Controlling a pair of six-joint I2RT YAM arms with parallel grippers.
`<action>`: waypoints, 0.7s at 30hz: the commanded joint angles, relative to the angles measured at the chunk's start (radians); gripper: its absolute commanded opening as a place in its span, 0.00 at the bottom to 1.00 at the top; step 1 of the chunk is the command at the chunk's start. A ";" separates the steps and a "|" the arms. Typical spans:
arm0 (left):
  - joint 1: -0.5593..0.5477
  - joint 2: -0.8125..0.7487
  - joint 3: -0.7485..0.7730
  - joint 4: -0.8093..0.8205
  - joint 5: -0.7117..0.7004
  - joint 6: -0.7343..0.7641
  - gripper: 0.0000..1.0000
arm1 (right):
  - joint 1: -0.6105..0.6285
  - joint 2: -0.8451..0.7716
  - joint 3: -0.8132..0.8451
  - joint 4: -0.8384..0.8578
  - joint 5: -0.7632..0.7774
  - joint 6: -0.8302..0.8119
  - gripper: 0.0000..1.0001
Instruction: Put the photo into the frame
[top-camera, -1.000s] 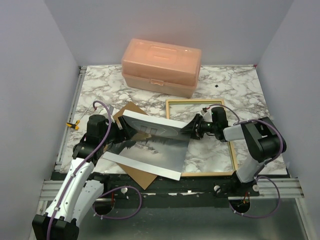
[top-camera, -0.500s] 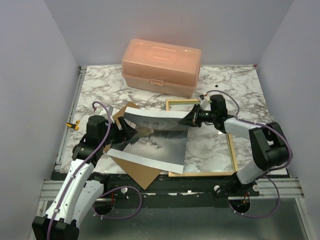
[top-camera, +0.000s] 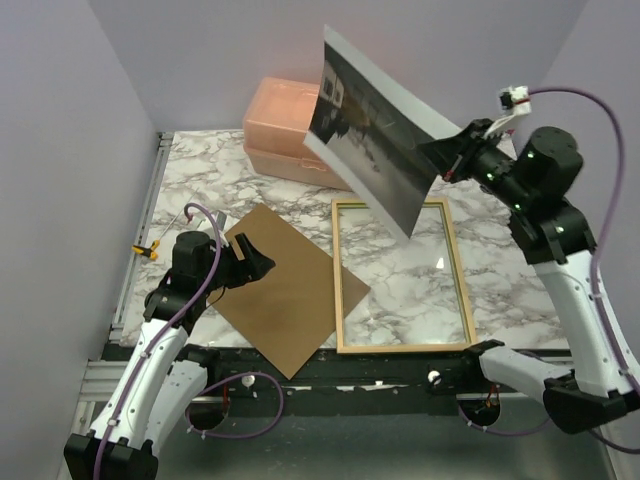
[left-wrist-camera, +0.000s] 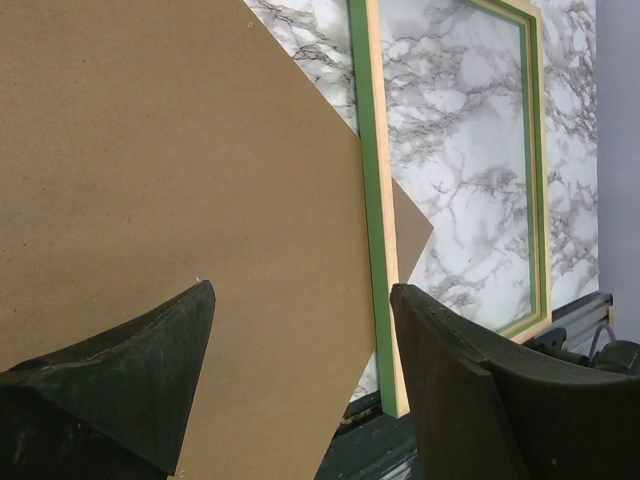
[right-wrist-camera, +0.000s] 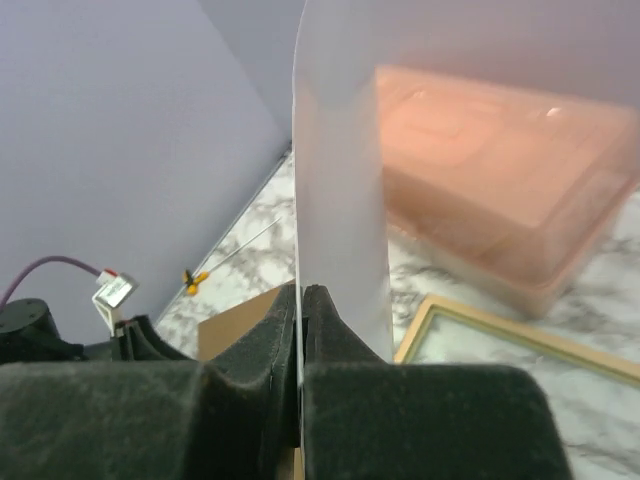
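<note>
The photo (top-camera: 370, 130), a glossy grey landscape print, hangs tilted in the air above the table's back right. My right gripper (top-camera: 442, 156) is shut on its right edge. In the right wrist view the sheet (right-wrist-camera: 340, 150) stands edge-on, pinched between the closed fingers (right-wrist-camera: 303, 292). The frame (top-camera: 340, 290) lies flat on the marble at the right, pale wood up, its green outer edge (left-wrist-camera: 372, 200) seen from the left wrist. My left gripper (top-camera: 258, 262) hovers open over the brown backing board (top-camera: 280, 290), with nothing between its fingers (left-wrist-camera: 300, 300).
A peach plastic box (top-camera: 280, 125) stands at the back, partly behind the raised print. The backing board's right corner (left-wrist-camera: 410, 225) tucks under the frame's left rail. A yellow clamp (top-camera: 148, 250) sits at the table's left edge.
The right gripper closed on the photo's right edge and lifted it off the backing board, up and to the back right. The board is now uncovered. The left arm stayed put.
</note>
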 joint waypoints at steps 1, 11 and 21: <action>0.003 -0.002 -0.017 0.022 0.033 -0.008 0.73 | 0.000 -0.054 0.102 -0.191 0.173 -0.229 0.00; 0.004 0.027 -0.014 0.039 0.044 -0.013 0.73 | 0.001 -0.094 0.061 -0.299 0.415 -0.350 0.00; 0.004 0.038 -0.025 0.045 0.044 -0.016 0.73 | 0.001 -0.061 0.053 -0.377 0.320 -0.403 0.00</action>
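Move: The right hand holds the photo by an edge, high up; the frame it is meant for lies some 41 cm below, roughly 7 cm back and about level sideways. From that hand, the brown board is about 28 cm left and 10 cm back, also on the table, and the pink box some 27 cm ahead and 21 cm left. From the idle left hand the frame is about 34 cm right, 3 cm ahead and 15 cm below. The right hand carries the pinched photo about 8 cm right, rising 5, then sinking 10, left side dipping. ##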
